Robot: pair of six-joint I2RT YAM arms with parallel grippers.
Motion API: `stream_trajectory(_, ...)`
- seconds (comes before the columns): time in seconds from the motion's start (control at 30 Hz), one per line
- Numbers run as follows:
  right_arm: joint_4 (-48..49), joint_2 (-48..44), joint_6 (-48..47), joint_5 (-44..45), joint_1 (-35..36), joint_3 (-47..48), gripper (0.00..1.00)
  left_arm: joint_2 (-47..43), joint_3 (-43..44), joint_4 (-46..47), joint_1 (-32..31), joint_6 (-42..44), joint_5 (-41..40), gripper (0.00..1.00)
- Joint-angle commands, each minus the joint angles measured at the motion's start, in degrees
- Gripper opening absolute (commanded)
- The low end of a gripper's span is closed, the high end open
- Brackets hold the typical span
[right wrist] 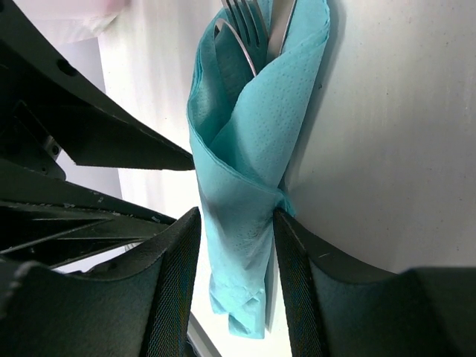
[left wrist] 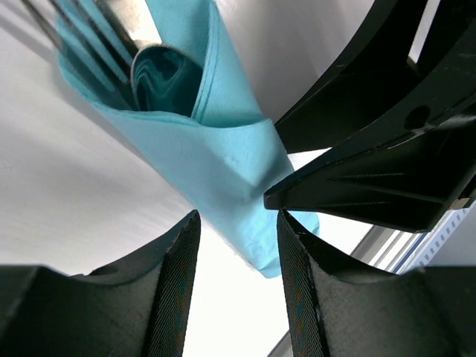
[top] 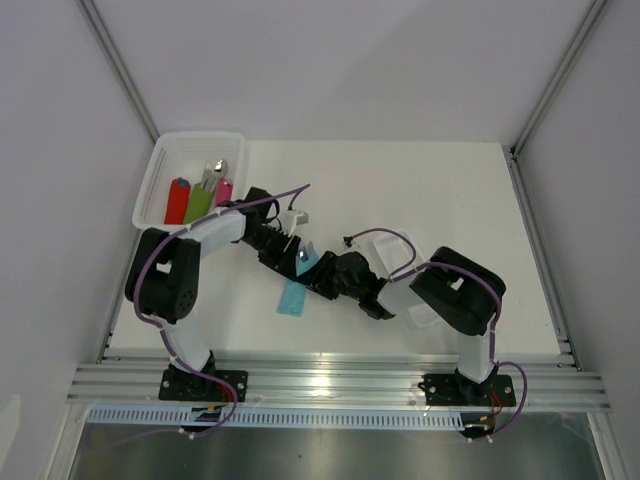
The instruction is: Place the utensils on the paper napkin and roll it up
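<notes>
The teal paper napkin (top: 293,298) lies on the white table, wrapped into a loose roll around the utensils. Fork tines (right wrist: 249,18) and a spoon bowl (left wrist: 167,74) poke out of the roll's open top. In the left wrist view the napkin (left wrist: 223,163) ends just beyond my left gripper (left wrist: 236,219), whose jaws stand apart without touching it. My right gripper (right wrist: 236,216) straddles the napkin (right wrist: 245,186) near its lower end; one pad (right wrist: 294,253) touches the paper and a gap shows at the other. The two grippers (top: 296,258) (top: 318,280) meet head-on over the roll.
A white bin (top: 160,170) at the table's far left corner holds red (top: 177,200), green (top: 198,203) and pink (top: 224,190) rolled napkins with cutlery tips showing. The right gripper's black body (left wrist: 387,149) fills the right side of the left wrist view. A metal rail (top: 330,380) runs along the near edge.
</notes>
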Motion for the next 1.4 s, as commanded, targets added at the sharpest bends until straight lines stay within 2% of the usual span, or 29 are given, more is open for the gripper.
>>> stream_trajectory(0.0, -13.88, 5.25, -2.66, 2.97, -0.09, -2.76, 0.49, 0.31, -0.43, -0.45, 1.54, 0.84, -0.18, 0.49)
stream_trajectory(0.3, -12.74, 8.67, -2.49, 1.22, -0.53, -1.09, 0.48, 5.23, 2.81, -0.89, 1.63, -0.74, 1.66, 0.47)
stream_trajectory(0.5, -10.02, 11.05, -1.25, -1.24, -2.02, -0.82, 0.23, 2.87, 1.33, 0.26, 1.63, -0.57, 1.67, 0.47)
stream_trajectory(0.77, -8.00, 9.65, -5.20, -1.94, -2.37, -0.38, 0.08, -3.72, -0.78, -1.67, 3.56, 2.42, 0.44, 0.48)
stream_trajectory(0.83, -5.98, 8.95, -6.26, -3.00, -2.46, -0.47, 0.00, -6.61, -1.92, -1.94, 4.26, 3.56, -0.26, 0.48)
stream_trajectory(1.0, 0.17, 7.19, -9.16, -5.98, -2.90, -0.73, 0.00, -12.60, -4.56, -4.48, 7.07, 5.32, 0.35, 0.49)
stream_trajectory(1.17, 0.88, 4.82, -10.48, -7.92, -2.81, 0.41, 0.00, -18.57, -7.11, -5.28, 9.18, 6.64, -0.80, 0.50)
stream_trajectory(1.37, 0.80, 2.53, -12.42, -9.24, -2.73, 1.90, 0.00, -21.22, -8.08, -6.07, 12.17, 7.34, -0.27, 0.50)
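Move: At the left hand's fingertips, the rolled paper napkin has its middle about 3 cm to the right, level fore and aft and 4 cm below. For the right hand the roll lies between the half-open fingers, its middle some 1 cm ahead, 2 cm left and 1 cm down; the utensil ends stick out about 8 cm ahead, straight in line, and the empty tray is roughly 24 cm to the right, level with it. Closing is the right hand's work: it edges about 1 cm forward and left over the napkin roll, sinks some 1.5 cm and shuts its fingers fully, pinching a thin fold mid-length, then keeps shut and turns slightly counter-clockwise. The left hand dips 2 cm beside the roll, then lifts some 7 cm and draws left, away from it, fingers still half open. ##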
